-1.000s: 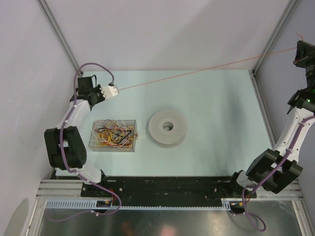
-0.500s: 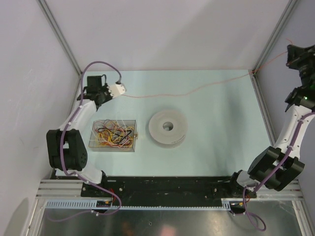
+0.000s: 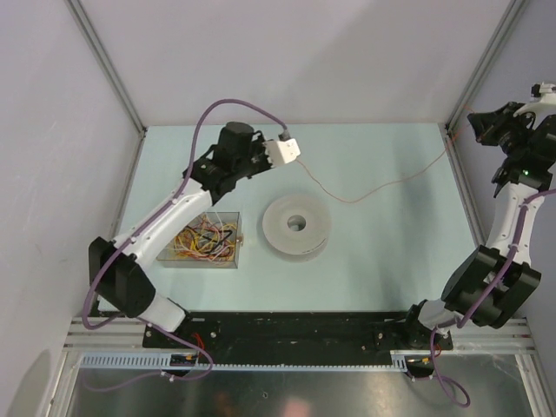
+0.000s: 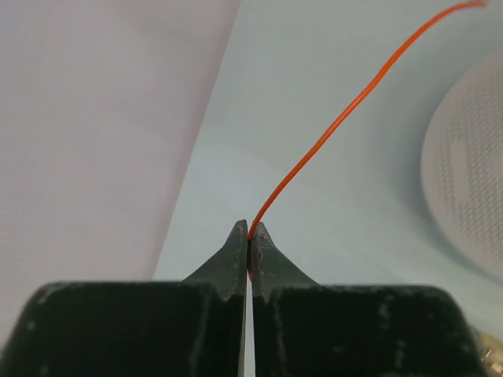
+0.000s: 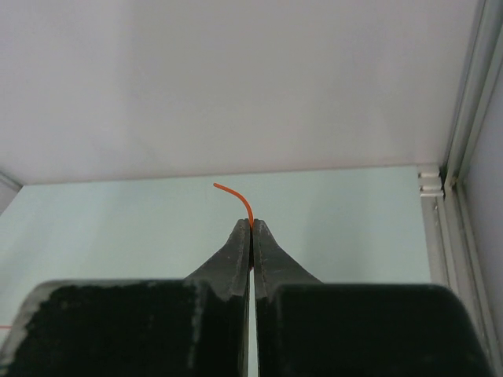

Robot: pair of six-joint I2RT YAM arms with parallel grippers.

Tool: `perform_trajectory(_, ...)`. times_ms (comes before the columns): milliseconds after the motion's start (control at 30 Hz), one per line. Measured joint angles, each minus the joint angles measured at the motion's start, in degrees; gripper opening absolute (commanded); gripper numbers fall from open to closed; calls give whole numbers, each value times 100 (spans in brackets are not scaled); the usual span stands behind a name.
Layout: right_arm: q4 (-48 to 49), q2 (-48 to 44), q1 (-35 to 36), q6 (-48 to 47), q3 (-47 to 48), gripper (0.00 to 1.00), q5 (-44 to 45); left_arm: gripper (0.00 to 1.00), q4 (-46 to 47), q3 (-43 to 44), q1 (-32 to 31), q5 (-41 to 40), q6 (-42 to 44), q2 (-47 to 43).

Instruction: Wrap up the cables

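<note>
One thin orange cable (image 3: 365, 196) hangs slack between my two grippers, sagging toward the table behind the spool. My left gripper (image 3: 295, 159) is shut on its left end, just behind the white perforated spool (image 3: 296, 224). In the left wrist view the cable (image 4: 338, 126) rises from the shut tips of the left gripper (image 4: 250, 232), with the spool (image 4: 471, 181) to the right. At the far right corner my right gripper (image 3: 475, 122) is shut on the other end. A short curved stub of cable (image 5: 236, 196) sticks out past the tips of the right gripper (image 5: 251, 224). More cables (image 3: 204, 236) lie tangled in a box.
A clear plastic box (image 3: 234, 259) holding the tangled yellow, orange, red and white cables stands left of the spool. Aluminium frame posts (image 3: 456, 165) and pale walls close in the table at the back, left and right.
My left arm has swung right and toward the centre, ending just behind the spool. The right gripper has come down and left. The cable, taut a second ago, now sags.
</note>
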Motion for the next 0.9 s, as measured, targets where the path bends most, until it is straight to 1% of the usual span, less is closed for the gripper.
perform_trajectory(167, 61, 57, -299, 221, -131, 0, -590, 0, -11, 1021, -673, -33, -678, 525)
perform_trajectory(233, 166, 26, -389, 282, -131, 0, -767, 0, -9, 1567, -970, -24, -994, 901)
perform_trajectory(267, 203, -11, -433, 302, -133, 0, -855, 5, 7, 1853, -1123, 9, -1165, 1119)
perform_trajectory(300, 223, -63, -476, 306, -133, 0, -935, 16, 20, 2159, -1213, 57, -1357, 1364)
perform_trajectory(367, 256, -225, -551, 280, -133, 0, -1115, 47, 42, 2634, -1565, 190, -1683, 1792)
perform_trajectory(400, 267, -326, -581, 238, -133, 0, -1198, 58, 50, 2868, -1711, 286, -1856, 2022)
perform_trajectory(467, 275, -518, -621, 96, -133, 0, -1346, 71, 17, 3272, -1934, 544, -2247, 2437)
perform_trajectory(500, 273, -625, -643, -17, -133, 0, -1434, 76, -15, 3418, -2026, 702, -2422, 2597)
perform_trajectory(533, 264, -730, -649, -157, -133, 0, -1532, 79, -50, 3491, -2100, 846, -2562, 2697)
perform_trajectory(633, 129, -992, -610, -686, -131, 0, -1797, 82, -238, 3425, -2149, 1152, -2776, 2691)
perform_trajectory(700, -114, -1132, -466, -1150, -131, 0, -1950, 82, -271, 3110, -2061, 1353, -2841, 2437)
perform_trajectory(800, -699, -1294, -33, -1958, -131, 0, -2168, 79, -385, 2378, -1751, 1926, -3049, 1738)
perform_trajectory(900, -1556, -1469, 605, -2966, -136, 0, -2400, 74, -442, 1971, -1373, 2610, -3346, 1058)
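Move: Both hands hold the orange cable stretched between them. From the left hand the white spool lies roughly 9 cm to the right, 4 cm back and 25 cm below; the box of cables is some 18 cm left and 7 cm back, at about the same depth. From the right hand the spool is about 42 cm left, 6 cm back and 37 cm down. Left hand sweeps 26 cm right, releasing the cable, then returns 8; right, still gripping, swings left and back. ##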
